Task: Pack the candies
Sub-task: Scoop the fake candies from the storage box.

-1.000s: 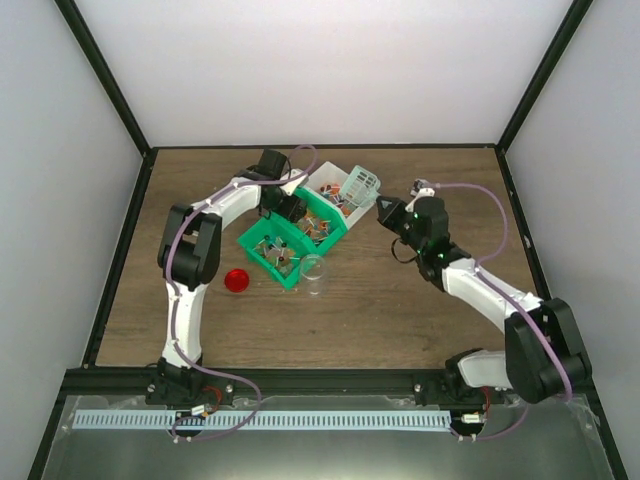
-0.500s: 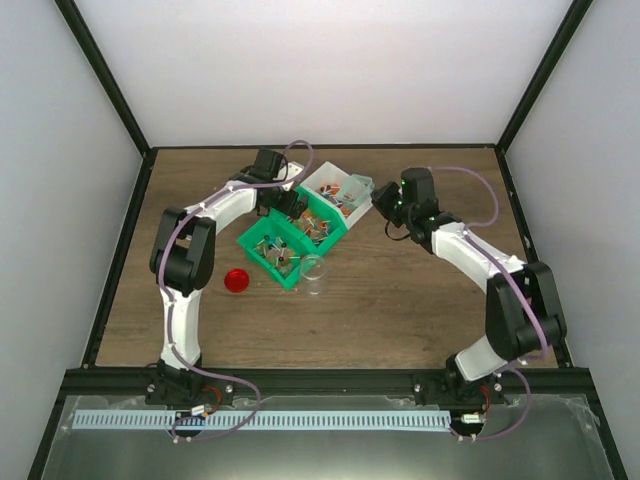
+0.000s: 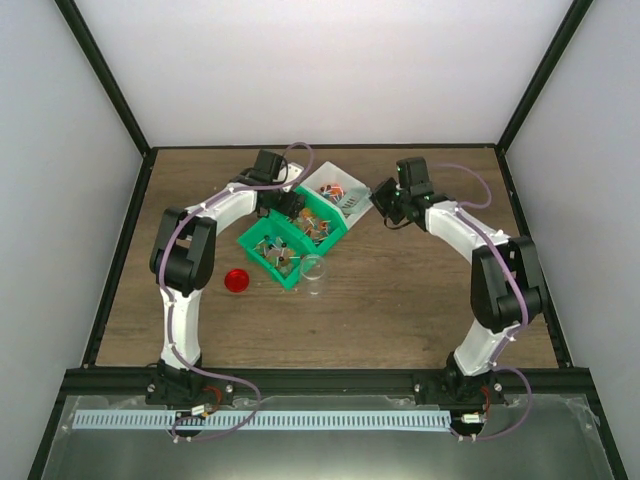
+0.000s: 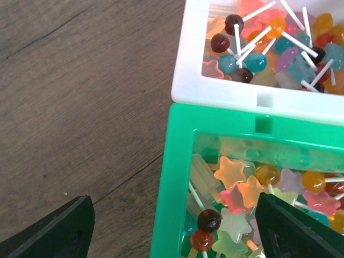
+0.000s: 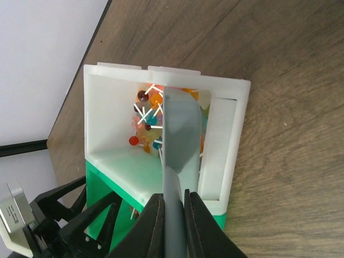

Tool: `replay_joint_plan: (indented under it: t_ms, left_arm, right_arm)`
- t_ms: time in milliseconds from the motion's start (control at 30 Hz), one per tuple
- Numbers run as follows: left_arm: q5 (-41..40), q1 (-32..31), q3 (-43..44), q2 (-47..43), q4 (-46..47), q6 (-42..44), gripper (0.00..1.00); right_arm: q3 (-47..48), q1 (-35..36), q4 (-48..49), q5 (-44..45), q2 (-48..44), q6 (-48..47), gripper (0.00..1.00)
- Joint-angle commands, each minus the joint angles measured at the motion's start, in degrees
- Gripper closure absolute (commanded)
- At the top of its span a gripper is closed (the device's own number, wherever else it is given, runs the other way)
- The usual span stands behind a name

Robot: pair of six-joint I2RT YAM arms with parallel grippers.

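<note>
The candies (image 4: 269, 40) are small round and star-shaped sweets on white sticks, in mixed colours. They fill a white bin (image 4: 188, 80) and the green bin (image 4: 171, 183) next to it. My right gripper (image 5: 173, 196) is shut on the handle of a pale blue-grey scoop (image 5: 180, 129). The scoop's head reaches down into the white bin (image 5: 113, 102), beside the candies (image 5: 146, 122). My left gripper (image 4: 172, 231) is open and straddles the green bin's near wall, one finger over the wood and the other over the sweets. From above, the left gripper (image 3: 290, 205) and right gripper (image 3: 385, 202) flank the bins.
A second green bin (image 3: 268, 250) sits in front of the first. A clear jar (image 3: 313, 272) stands just in front of the bins, and a round red lid (image 3: 236, 280) lies to its left. Black frame posts edge the wooden table (image 3: 420, 300).
My right arm has swung left and brought the scoop from above the bins down into the white bin. The left gripper stayed at the green bin, its jaws widening slightly.
</note>
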Motion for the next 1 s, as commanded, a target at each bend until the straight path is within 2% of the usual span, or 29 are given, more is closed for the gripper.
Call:
replay_joint_plan:
  t_ms: [0, 67, 167, 267, 333, 367, 467, 600, 700, 967]
  left_arm:
    - [-1.0, -0.3, -0.5, -2.1, 1.3, 0.1, 0.19]
    - [-1.0, -0.5, -0.4, -2.1, 1.3, 0.2, 0.26]
    - [-1.1, -0.6, -0.3, -2.3, 1.3, 0.3, 0.43]
    - [-1.2, -0.7, -0.3, -2.2, 1.5, 0.3, 0.51]
    - [-1.0, -0.9, 0.0, -1.9, 1.5, 0.2, 0.49]
    - [-1.1, -1.0, 0.4, -1.6, 1.4, 0.0, 0.43]
    - [-1.2, -1.4, 0.7, -1.6, 0.8, -0.1, 0.33]
    - [-4.1, -1.5, 0.3, -2.7, 0.1, -0.4, 0.32]
    - [-6.5, -1.4, -0.1, -3.4, 0.0, -0.4, 0.32]
    - [-6.3, -1.4, 1.3, -1.7, -0.5, 0.1, 0.59]
  right_arm:
    - [9.6, -0.5, -11.7, 1.1, 4.0, -3.4, 0.99]
    - [12.1, -0.4, -14.3, 0.0, 5.4, -4.6, 0.99]
    - [12.0, -0.4, -13.8, -0.5, 5.4, -5.4, 0.99]
    - [10.6, -0.2, -11.6, 0.9, 3.6, -5.8, 0.99]
    - [9.9, 0.0, -10.9, 1.8, 2.4, -6.3, 0.99]
    - [9.5, 0.2, -10.6, 2.5, 1.6, -6.6, 0.99]
    - [7.9, 0.5, -9.4, 4.4, -1.1, -7.1, 0.99]
    - [7.9, 0.4, -8.9, 3.9, -2.1, -6.6, 0.99]
    - [10.6, 0.7, -10.9, 1.9, 0.4, -6.2, 0.99]
    - [14.1, 1.4, -13.4, 3.1, 3.8, -6.5, 0.99]
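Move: The candies in the white bin, which the held scoop is working, lie about 8 cm ahead of the right hand, some 7 cm to its left and 11 cm below. The middle green compartment is about level with that hand and 13 cm left; the clear jar is some 10 cm back and 12 cm left. From the left hand, the white bin's candies lie roughly 10 cm right, 2 cm ahead and 4 cm lower. Over the white bin's candies the scoop, still gripped by its handle in the right hand, goes about 1 cm forward, draws back, rises nearly 3 cm, then eases forward-left with a slight dip, its left side tilting down about 5 degrees overall. The left hand stays nearly in place astride the green tray's wall; its wide-open fingers narrow to about half open. ##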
